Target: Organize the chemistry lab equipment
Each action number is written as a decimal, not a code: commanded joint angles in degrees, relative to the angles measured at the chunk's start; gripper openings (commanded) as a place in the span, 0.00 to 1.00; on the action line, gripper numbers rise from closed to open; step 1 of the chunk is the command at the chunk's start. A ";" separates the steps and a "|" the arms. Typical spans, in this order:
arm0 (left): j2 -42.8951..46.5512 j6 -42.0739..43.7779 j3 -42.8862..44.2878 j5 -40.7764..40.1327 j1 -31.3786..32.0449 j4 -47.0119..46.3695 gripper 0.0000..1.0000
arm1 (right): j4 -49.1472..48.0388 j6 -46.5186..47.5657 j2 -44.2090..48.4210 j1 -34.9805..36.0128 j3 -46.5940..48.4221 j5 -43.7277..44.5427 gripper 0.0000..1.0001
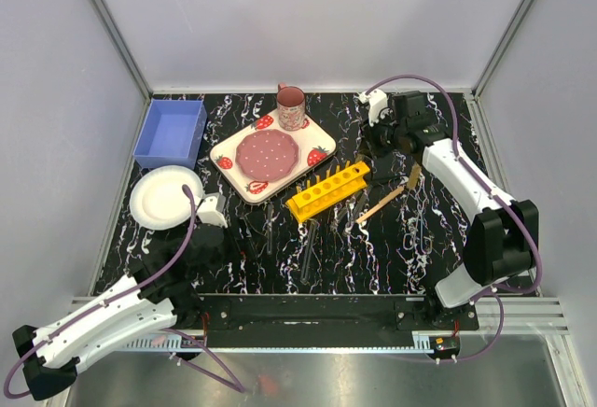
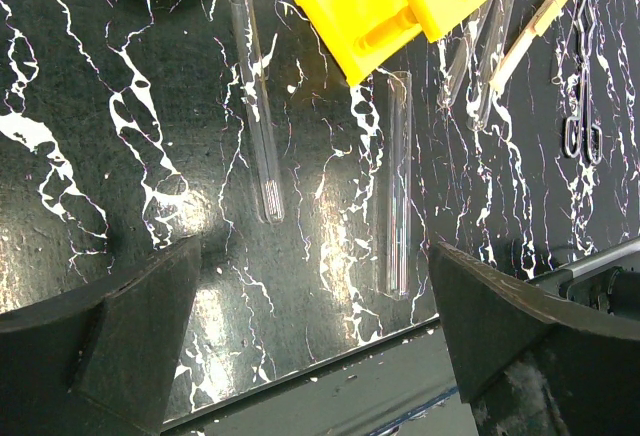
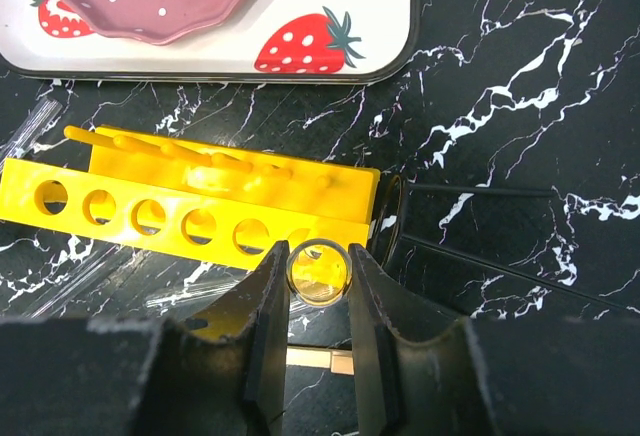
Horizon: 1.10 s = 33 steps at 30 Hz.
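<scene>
The yellow test-tube rack [image 1: 326,189] lies mid-table, its row of round holes [image 3: 200,224] facing the right wrist camera. My right gripper [image 3: 319,274] is shut on a clear tube [image 3: 319,268], seen end-on just in front of the rack's right end. From above, the right gripper [image 1: 381,138] hovers behind the rack. My left gripper [image 2: 315,326] hangs open and empty above the table's near edge. Two clear tubes [image 2: 257,106] [image 2: 398,181] lie flat ahead of it. A wooden-handled brush [image 1: 392,197] and a slim metal tool [image 2: 583,66] lie right of the rack.
A strawberry-patterned plate [image 1: 312,136] with a pink dish sits behind the rack, with a pink mug [image 1: 290,106] beyond it. A blue bin [image 1: 171,132] and a white paper plate [image 1: 163,195] are at the left. Thin dark rods [image 3: 480,191] lie right of the rack.
</scene>
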<state>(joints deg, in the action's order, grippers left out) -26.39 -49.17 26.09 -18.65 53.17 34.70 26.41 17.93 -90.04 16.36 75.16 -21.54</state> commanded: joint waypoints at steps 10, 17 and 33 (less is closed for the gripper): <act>-1.29 0.21 0.45 0.29 -0.26 -1.74 0.99 | -2.94 -0.79 0.39 0.25 -3.17 -1.22 0.20; -2.35 0.48 0.63 0.46 -0.26 -2.53 0.99 | -5.75 -0.36 0.65 0.34 -6.24 -1.49 0.20; -2.96 0.04 -0.07 0.64 -0.26 -2.88 0.99 | -13.32 0.96 -0.84 0.34 -11.96 -3.86 0.24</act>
<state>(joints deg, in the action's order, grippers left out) -29.06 -49.15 26.09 -18.44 53.17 34.37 16.71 17.85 -90.35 16.38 63.29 -23.68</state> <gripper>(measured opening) 0.984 0.317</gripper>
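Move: The right hand holds an upright test tube, and the yellow rack's far right end hole lies about 2 cm back, 1 cm to the left and some 11 cm below it. The rest of the rack runs off left and back, its middle roughly 8 cm left and 6 cm back; the black wire stand is about 6 cm right and 3 cm ahead, the wooden brush about 6 cm right and 10 cm back. From the idle left hand, that hole is some 22 cm ahead, 26 cm right and 5 cm down. Keeping its pinch on the glass test tube, the right hand lowers it about 6 cm towards the hole at the rack's far right end, slowly at first and then faster, while easing back about 2 cm to line the tube up. The wrist barely turns, so the tube stays upright, and the downward travel levels out just before the end with the fingers still closed on the tube. ##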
